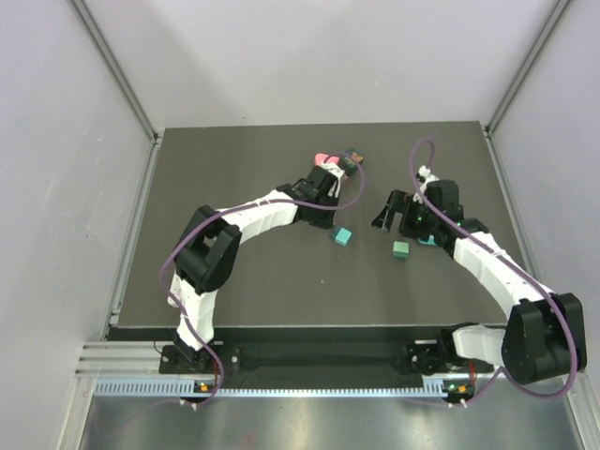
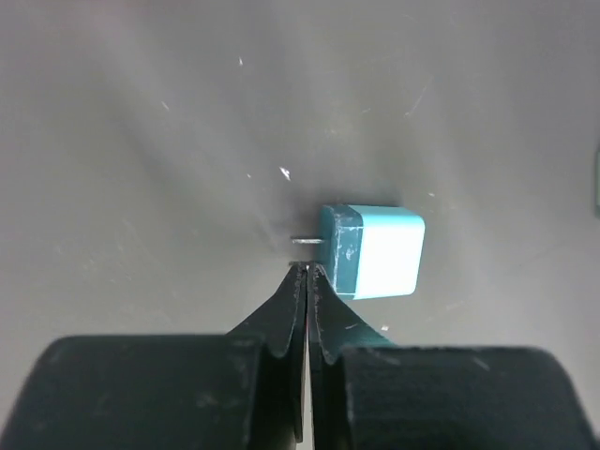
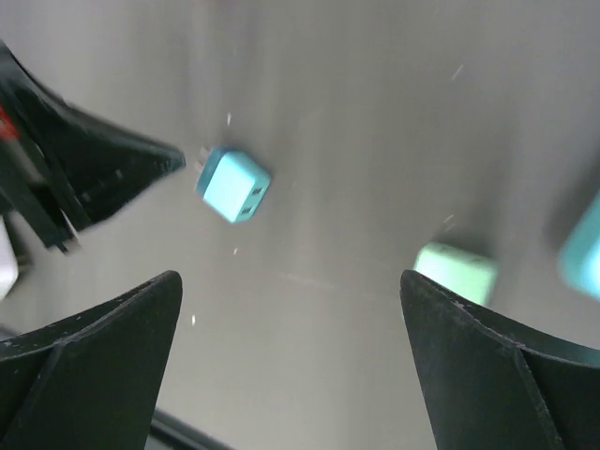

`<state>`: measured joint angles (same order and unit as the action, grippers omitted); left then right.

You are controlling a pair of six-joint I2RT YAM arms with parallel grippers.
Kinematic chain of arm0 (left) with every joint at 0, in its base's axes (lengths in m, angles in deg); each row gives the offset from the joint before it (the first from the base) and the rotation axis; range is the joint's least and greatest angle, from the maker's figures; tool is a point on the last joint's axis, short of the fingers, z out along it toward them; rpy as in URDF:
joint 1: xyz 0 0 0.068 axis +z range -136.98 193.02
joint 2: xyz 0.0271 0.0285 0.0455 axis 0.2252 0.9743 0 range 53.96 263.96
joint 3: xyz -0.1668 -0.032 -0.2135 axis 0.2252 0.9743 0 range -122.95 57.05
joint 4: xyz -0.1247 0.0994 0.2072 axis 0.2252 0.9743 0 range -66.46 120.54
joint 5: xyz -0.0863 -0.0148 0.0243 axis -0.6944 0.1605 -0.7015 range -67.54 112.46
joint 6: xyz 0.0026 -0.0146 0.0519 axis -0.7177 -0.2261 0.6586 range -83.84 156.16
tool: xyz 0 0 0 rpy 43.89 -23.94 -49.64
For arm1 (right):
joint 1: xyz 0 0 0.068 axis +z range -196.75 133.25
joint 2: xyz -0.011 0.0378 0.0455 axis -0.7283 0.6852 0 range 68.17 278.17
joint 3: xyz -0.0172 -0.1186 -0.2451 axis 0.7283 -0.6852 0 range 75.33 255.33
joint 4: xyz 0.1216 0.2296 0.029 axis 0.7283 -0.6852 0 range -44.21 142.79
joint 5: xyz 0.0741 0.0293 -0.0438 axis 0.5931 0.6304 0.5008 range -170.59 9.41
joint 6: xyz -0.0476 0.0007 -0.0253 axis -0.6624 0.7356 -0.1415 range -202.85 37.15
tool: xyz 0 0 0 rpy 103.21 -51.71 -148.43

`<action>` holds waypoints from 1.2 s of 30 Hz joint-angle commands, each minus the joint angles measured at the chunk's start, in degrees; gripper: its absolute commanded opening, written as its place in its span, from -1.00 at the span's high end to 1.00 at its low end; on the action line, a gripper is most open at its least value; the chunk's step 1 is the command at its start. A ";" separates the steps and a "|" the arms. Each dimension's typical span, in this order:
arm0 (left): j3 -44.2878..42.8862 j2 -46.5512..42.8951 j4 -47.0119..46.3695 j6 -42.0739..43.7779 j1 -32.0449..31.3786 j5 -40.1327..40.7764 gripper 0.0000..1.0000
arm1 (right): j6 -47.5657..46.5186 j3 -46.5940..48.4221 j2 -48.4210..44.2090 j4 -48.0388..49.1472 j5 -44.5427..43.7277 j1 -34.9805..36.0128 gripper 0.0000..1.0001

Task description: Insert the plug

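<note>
The plug (image 2: 375,251) is a small teal cube lying on the dark table, its metal prongs (image 2: 305,241) pointing left. In the top view the plug (image 1: 343,236) lies mid-table. My left gripper (image 2: 307,269) is shut, and its tips are close to the plug's prong end. Whether a prong is pinched between them I cannot tell. The left gripper (image 1: 330,225) sits just beside the plug. My right gripper (image 1: 392,211) hangs open above the table, right of the plug (image 3: 232,184), with nothing between its fingers (image 3: 112,337).
A pale green cube (image 1: 401,250) lies right of the plug, also in the right wrist view (image 3: 457,272). Another teal block (image 3: 583,246) sits by the right arm. A pink object (image 1: 323,157) and a dark one (image 1: 353,155) lie at the back.
</note>
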<state>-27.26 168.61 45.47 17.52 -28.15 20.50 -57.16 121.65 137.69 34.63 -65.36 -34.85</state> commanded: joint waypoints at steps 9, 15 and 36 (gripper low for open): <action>5.74 -5.75 -4.53 0.32 3.02 -9.12 0.07 | 12.01 -6.87 5.81 15.70 2.36 8.31 -0.88; 7.05 -9.07 -5.74 25.97 3.11 -16.36 -0.05 | 4.11 -3.17 1.16 4.54 -5.98 7.53 -0.90; 5.39 -2.24 -6.65 70.57 0.83 -35.13 -0.25 | 4.28 2.54 -18.54 -0.66 5.08 -7.86 -1.00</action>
<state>-20.97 165.70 37.43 80.98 -26.91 -9.95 -52.70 121.63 119.61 34.31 -63.05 -42.19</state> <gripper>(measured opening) 0.622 0.996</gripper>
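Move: The plug lies just past the left hand's shut fingertips, about 4 cm to the right, 2 cm back and some 3 cm lower, with its prongs facing the fingers. From this hand the white cube stands roughly 14 cm ahead and 1 cm right, and the green block about 18 cm right and 6 cm back. From the wide-open right hand the plug is some 13 cm left, 2 cm ahead and 10 cm below. The left hand backs off leftward and slightly down beside the plug while its shut fingers open to about half, then rises some 5 cm, swings about 60 degrees clockwise and comes right and down over the plug, its open fingers now slanting right and downward on either side of it. The right hand, still wide open, first dips left and down by about 5 cm each towards the plug, then turns back and pulls away to the right and well up, clear of the left hand. ##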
